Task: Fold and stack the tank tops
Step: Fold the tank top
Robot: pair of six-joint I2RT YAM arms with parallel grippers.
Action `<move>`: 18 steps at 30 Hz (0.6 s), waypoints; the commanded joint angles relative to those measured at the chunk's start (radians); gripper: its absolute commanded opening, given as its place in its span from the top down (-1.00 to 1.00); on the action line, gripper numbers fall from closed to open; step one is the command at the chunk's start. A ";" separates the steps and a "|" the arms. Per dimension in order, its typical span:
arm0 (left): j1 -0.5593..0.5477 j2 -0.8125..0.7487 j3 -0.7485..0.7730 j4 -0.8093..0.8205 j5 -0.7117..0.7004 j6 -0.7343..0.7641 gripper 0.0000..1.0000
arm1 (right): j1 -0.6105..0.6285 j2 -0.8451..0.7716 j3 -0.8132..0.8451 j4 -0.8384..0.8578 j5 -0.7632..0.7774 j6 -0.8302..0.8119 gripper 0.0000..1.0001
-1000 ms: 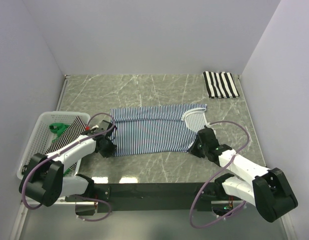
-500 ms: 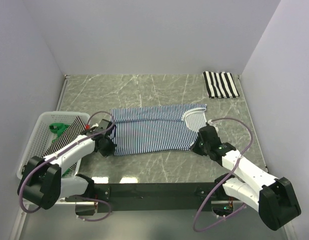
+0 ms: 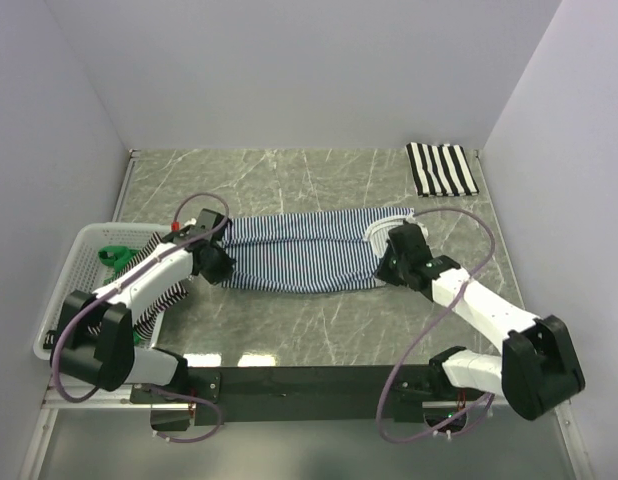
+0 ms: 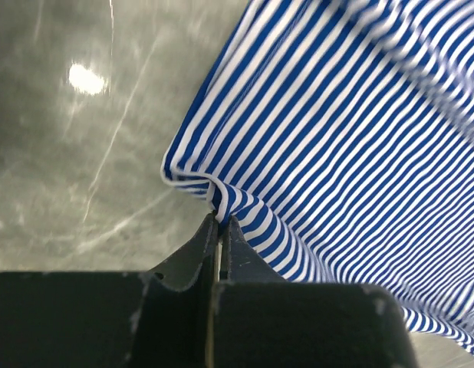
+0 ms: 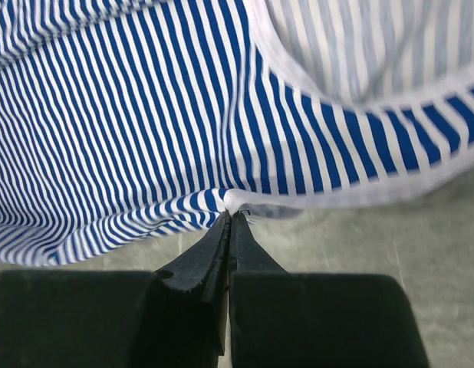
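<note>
A thin navy-and-white striped tank top (image 3: 304,250) with white-trimmed openings lies across the middle of the marble table, its near edge lifted and carried toward the back. My left gripper (image 3: 221,268) is shut on its near left corner (image 4: 219,208). My right gripper (image 3: 386,268) is shut on its near right corner at the white trim (image 5: 235,202). A folded broad black-and-white striped tank top (image 3: 442,169) lies at the back right. Another striped top (image 3: 139,265) lies in the basket.
A white plastic mesh basket (image 3: 74,270) stands at the left edge, with a green item (image 3: 113,256) inside. White walls close in the table at the back and on both sides.
Both grippers have moved toward the back, carrying the near edge of the navy striped top with them. The spread cloth now looks narrower from front to back.
</note>
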 commanded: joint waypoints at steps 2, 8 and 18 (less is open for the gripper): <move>0.061 0.055 0.085 0.040 0.005 0.032 0.99 | -0.034 0.098 0.092 0.058 0.033 -0.039 1.00; 0.104 0.147 0.159 0.076 0.003 0.041 0.99 | -0.062 0.218 0.175 0.089 0.035 -0.051 1.00; 0.132 0.268 0.238 0.100 0.014 0.052 0.99 | -0.065 0.367 0.310 0.092 0.050 -0.065 1.00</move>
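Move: Each hand already pinches one end of the tank top's near edge, some 5 cm above the table. The tank top's folded far band lies ahead: its left end about 12 cm straight ahead of the left hand, its right end about 14 cm ahead and 6 cm to the right of the right hand. The laundry basket stands about 28 cm left and 3 cm back of the left hand; the finished black-and-white stack lies roughly 27 cm ahead and 15 cm right of the right hand. Keeping the near edge pinched between closed fingers, both hands carry it forward side by side over the middle of the tank top towards the folded far band, about 7.5 cm on the left and 8 cm on the right. They stay almost level, the wrists hardly turning. ##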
